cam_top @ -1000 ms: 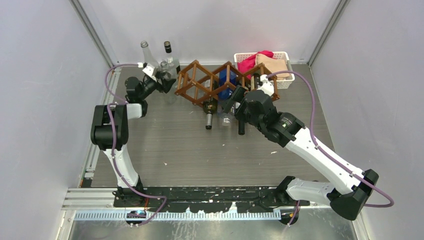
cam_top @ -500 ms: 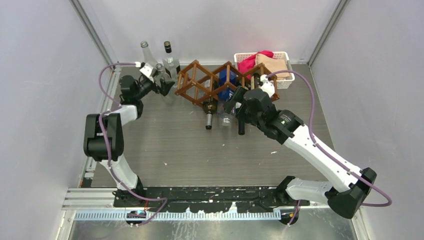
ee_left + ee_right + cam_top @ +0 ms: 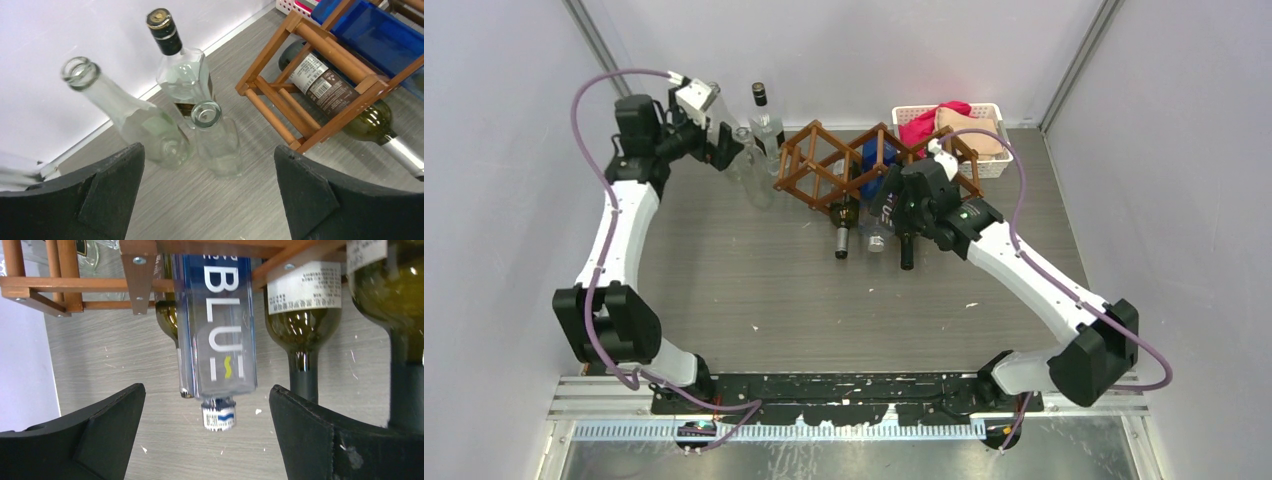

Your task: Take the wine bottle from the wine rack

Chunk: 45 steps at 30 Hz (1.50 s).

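The brown lattice wine rack [image 3: 824, 165] [image 3: 295, 75] [image 3: 75, 285] stands at the back of the table. Dark green wine bottles [image 3: 842, 225] [image 3: 302, 325] lie in its lower cells, necks toward me. Between them lies a clear bottle with white lettering [image 3: 220, 330] [image 3: 876, 215]. My right gripper [image 3: 889, 212] [image 3: 207, 390] is open, its fingers on either side of that bottle's capped end and not touching it. My left gripper [image 3: 724, 152] [image 3: 208, 150] is open and empty, raised over three clear upright bottles [image 3: 215, 137] left of the rack.
The standing bottles are a tall open-necked one [image 3: 145, 125], a black-capped one [image 3: 182, 75] and a short one. A white basket [image 3: 989, 165] with red and tan cloths sits at the back right, behind the rack. Grey walls close in the table.
My left gripper opened, let go of the short clear bottle and pulled up and back to the left. My right gripper moved closer to the rack, in front of the white-lettered bottle.
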Each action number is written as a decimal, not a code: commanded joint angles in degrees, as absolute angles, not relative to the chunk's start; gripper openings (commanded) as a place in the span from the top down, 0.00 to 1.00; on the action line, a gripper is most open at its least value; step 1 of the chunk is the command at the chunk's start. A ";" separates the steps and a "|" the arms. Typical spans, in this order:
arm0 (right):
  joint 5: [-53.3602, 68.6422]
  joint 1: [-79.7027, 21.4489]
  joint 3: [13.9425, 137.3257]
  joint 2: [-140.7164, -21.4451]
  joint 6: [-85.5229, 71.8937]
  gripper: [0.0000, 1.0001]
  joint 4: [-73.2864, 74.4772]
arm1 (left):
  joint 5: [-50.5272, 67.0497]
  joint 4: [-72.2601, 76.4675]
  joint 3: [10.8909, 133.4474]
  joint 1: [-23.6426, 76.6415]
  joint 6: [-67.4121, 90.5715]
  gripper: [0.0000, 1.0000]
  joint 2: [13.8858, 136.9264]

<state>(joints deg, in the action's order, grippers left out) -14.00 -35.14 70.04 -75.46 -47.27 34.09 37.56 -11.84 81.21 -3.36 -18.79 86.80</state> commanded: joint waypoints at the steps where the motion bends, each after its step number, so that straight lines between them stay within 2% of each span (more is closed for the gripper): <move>1: -10.80 -34.06 70.46 -77.91 -42.68 0.00 25.23 | 36.10 -39.99 92.81 -5.74 -21.22 0.00 84.11; 5: -9.67 -33.09 69.68 -80.33 -41.46 0.00 22.21 | 36.86 -50.84 100.74 -6.57 -20.10 0.00 83.76; 11: -8.84 -31.73 67.35 -82.03 -41.31 0.02 18.68 | 40.62 -58.35 105.44 -6.60 -17.76 0.00 82.85; 32: -12.02 -31.82 60.22 -86.34 -46.95 0.17 5.74 | 41.44 -56.78 100.48 -6.60 -19.10 0.02 79.66; 38: -12.81 -31.88 57.47 -86.31 -48.38 0.30 1.76 | 42.67 -57.17 100.65 -6.59 -18.75 0.03 79.81; 43: -12.99 -31.89 53.33 -82.96 -49.42 0.53 -2.19 | 43.76 -57.05 99.03 -6.39 -19.17 0.03 78.88; 45: -13.57 -31.85 51.67 -80.68 -49.82 0.65 -2.79 | 44.18 -57.04 97.51 -5.75 -20.03 0.05 78.18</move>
<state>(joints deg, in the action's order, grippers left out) -10.59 -31.99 55.18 -85.36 -48.21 0.69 41.50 -57.71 99.24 -6.44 -18.55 81.06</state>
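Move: The blue bottle lies neck towards the robot in the wine rack, its middle about 9 cm ahead of the open right hand, 2 cm left and 6 cm below. At that height the rack's middle is some 14 cm ahead and 2 cm left. The dark-necked bottle is about 8 cm ahead and 6 cm right, the silver-necked one about 9 cm ahead and 11 cm left, both roughly 8 cm down. From the left hand the blue bottle is some 29 cm right, 5 cm back and 15 cm below. The blue bottle's body is taken between the right fingers: that hand goes forward and down onto it, about 7 cm down and 6 forward with a little left, then closes from wide open until the pads pinch its two sides. Meanwhile the open left hand backs off some 12 cm from the standing clear bottles, rising a few centimetres as its fingers tip down about 20 degrees. ##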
